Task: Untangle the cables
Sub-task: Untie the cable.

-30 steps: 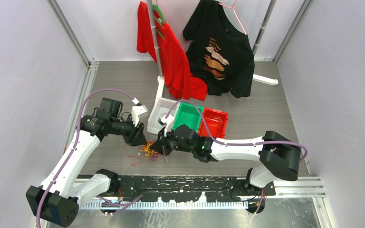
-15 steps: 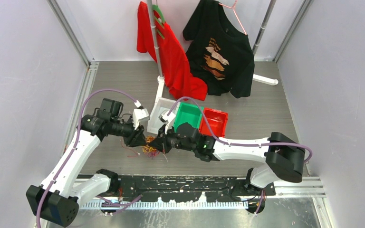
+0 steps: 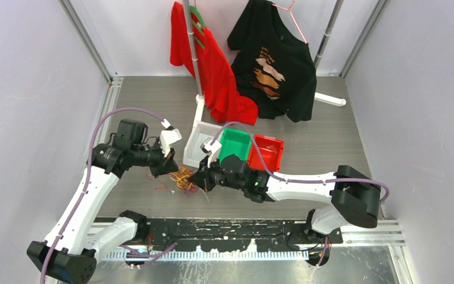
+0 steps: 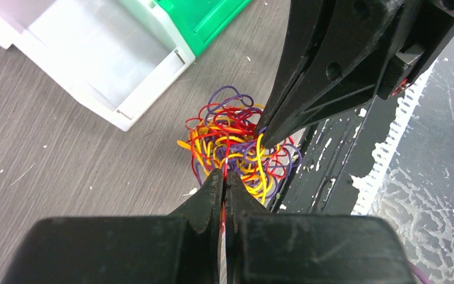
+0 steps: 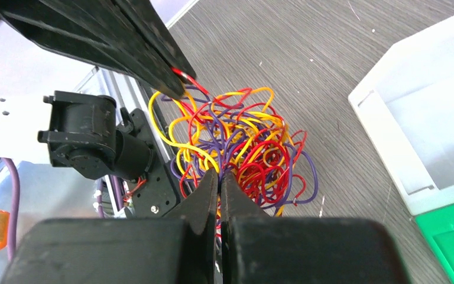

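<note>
The cables [image 3: 184,177] form a ball of thin red, yellow and purple wires, hanging between my two grippers just above the grey floor. From the left, my left gripper [image 3: 174,168] is shut on a single red cable [image 4: 227,155] that runs out of the tangle [image 4: 236,139]. In the right wrist view the same red strand [image 5: 184,76] shows at the left gripper's fingertips [image 5: 164,76]. My right gripper [image 3: 197,178] holds the ball from the right, its jaws [image 5: 219,176] shut on purple and yellow strands of the bundle [image 5: 245,142].
A white bin [image 3: 197,144], a green bin [image 3: 234,145] and a red bin [image 3: 267,152] stand in a row just behind the grippers. A red shirt [image 3: 216,71] and a black shirt [image 3: 281,65] hang on a rack further back. A few loose red strands [image 3: 161,184] lie left of the tangle.
My left gripper was partly open and has closed on the red cable. The left arm has risen a little. The right arm has barely moved.
</note>
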`<state>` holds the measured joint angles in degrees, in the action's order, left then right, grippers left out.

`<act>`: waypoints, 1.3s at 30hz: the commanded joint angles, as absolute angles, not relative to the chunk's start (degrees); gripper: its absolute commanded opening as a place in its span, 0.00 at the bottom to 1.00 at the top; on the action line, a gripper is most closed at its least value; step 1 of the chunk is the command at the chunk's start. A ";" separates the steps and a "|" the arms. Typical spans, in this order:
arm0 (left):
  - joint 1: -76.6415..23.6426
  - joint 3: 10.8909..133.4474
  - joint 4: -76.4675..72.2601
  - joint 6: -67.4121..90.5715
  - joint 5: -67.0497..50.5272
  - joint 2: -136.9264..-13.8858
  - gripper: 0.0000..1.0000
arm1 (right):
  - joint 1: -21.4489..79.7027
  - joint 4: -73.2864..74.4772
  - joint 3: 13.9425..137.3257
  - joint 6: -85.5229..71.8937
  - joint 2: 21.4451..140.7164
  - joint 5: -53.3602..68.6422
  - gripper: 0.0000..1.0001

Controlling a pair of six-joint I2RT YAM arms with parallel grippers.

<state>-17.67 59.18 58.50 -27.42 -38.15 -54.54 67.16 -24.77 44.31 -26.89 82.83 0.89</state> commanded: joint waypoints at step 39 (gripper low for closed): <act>-17.61 69.69 55.18 -7.21 -38.32 -51.61 0.00 | 67.41 -25.68 42.42 -24.22 73.74 -3.28 0.61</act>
<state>-17.72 69.69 57.21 -9.63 -33.17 -52.58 67.16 -21.80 33.93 -28.91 72.86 -4.86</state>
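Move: My right fingers still hold the edge of the cable tangle, whose middle is about 2 cm to their left, level fore and aft, and 3 cm below. From my left hand, which has a red strand pinched, the tangle lies roughly 3 cm to the right, 4 cm back and 6 cm below. Around it, the white bin is some 8 cm right of my left hand, 7 cm ahead and 16 cm below; the green bin sits about 17 cm right, 4 cm ahead and equally low. I draw the two hands apart, both still gripping: my right pulls away rightward, also sinking, and my left climbs, easing forward and left. Near the end my right fingers open over halfway and let go of the tangle, the hand reaching about 6 cm right before coming partly back and up. My left keeps the red strand pinched, ending about 7 cm higher, turned some 15 degrees counter-clockwise. ##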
